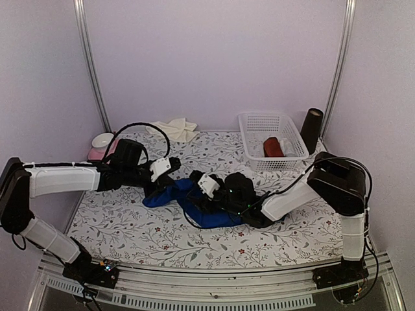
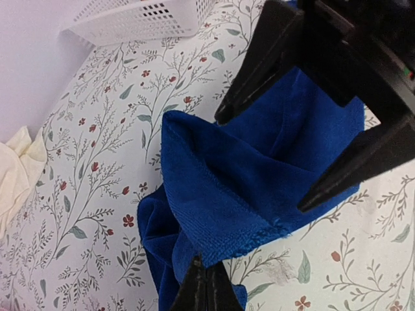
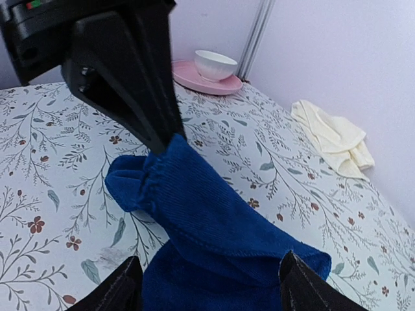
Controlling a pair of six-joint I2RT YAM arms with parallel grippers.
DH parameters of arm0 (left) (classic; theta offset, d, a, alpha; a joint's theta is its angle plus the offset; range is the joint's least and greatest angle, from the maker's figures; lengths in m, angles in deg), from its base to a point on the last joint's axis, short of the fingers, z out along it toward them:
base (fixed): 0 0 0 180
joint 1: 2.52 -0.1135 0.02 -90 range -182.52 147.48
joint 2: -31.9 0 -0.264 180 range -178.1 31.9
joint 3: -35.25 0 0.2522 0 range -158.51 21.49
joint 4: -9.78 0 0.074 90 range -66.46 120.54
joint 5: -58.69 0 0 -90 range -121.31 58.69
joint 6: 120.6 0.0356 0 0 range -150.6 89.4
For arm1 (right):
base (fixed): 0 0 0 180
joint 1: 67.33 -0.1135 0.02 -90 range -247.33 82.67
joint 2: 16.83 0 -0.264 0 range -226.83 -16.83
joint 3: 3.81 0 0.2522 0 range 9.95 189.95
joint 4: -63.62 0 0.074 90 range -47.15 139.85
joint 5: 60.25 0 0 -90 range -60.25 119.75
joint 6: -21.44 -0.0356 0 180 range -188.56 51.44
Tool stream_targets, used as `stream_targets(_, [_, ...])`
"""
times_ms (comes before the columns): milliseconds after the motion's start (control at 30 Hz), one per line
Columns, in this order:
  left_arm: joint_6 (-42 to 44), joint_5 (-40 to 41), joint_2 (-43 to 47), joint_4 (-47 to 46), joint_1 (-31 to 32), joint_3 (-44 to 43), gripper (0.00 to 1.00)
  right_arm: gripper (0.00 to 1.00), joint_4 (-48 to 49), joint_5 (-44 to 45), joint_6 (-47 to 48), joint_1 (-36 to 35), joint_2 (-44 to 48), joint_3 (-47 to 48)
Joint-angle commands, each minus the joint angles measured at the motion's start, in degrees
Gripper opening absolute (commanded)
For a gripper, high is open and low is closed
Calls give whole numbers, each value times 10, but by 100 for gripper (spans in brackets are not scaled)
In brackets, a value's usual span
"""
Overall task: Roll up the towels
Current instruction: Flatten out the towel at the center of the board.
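Observation:
The blue towel (image 1: 174,196) lies crumpled mid-table, one hemmed edge lifted into a ridge (image 2: 220,194). My left gripper (image 2: 206,280) is shut on that edge and pinches the cloth at its fingertips (image 3: 163,137). My right gripper (image 3: 209,271) faces it from the other side. It is open, and its two fingers (image 2: 241,97) straddle the raised blue fold without pinching it. In the top view both grippers meet over the towel, the left (image 1: 157,186) and the right (image 1: 196,193). The cream towel (image 1: 174,128) lies bunched at the back wall, apart from both arms.
A white basket (image 1: 254,123) at the back right holds a dark red roll (image 1: 272,147). A black cylinder (image 1: 312,129) stands beside it. A white bowl (image 3: 215,63) sits on a pink plate (image 3: 207,83) at the back left corner.

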Motion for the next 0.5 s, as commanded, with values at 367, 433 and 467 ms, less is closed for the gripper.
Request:
stream_targets(367, [-23, -100, -8, 54, -51, -30, 0, 51, 97, 87, 143, -22, -81, 60])
stream_targets(433, [-21, -108, -11, 61, -53, -34, 0, 48, 84, 96, 140, -22, -86, 71])
stream_targets(467, [-20, -112, -12, 64, -53, -35, 0, 46, 79, 98, 139, -22, -88, 78])
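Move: My left hand already pinches a corner of the blue towel. The raised towel edge that my right hand wants starts there and lies about 4 cm to the right hand's left, 1 cm ahead and 1 cm lower; from my left hand it is some 6 cm right, level ahead and 3 cm below. The spread towel part is about 13 cm right of my right hand, 5 cm back and 9 cm down; the white towel is roughly 28 cm ahead, 10 cm left. I keep the towel corner pinched in my left hand, letting it drift only about 1 cm left. My right hand closes in leftward on the raised towel edge by some 2 cm, dipping back about 1 cm and then coming forward again. Its fingertips tip up roughly 15 degrees and narrow from wide to about half open, one on each side of the cloth; whether they touch can't be seen. ##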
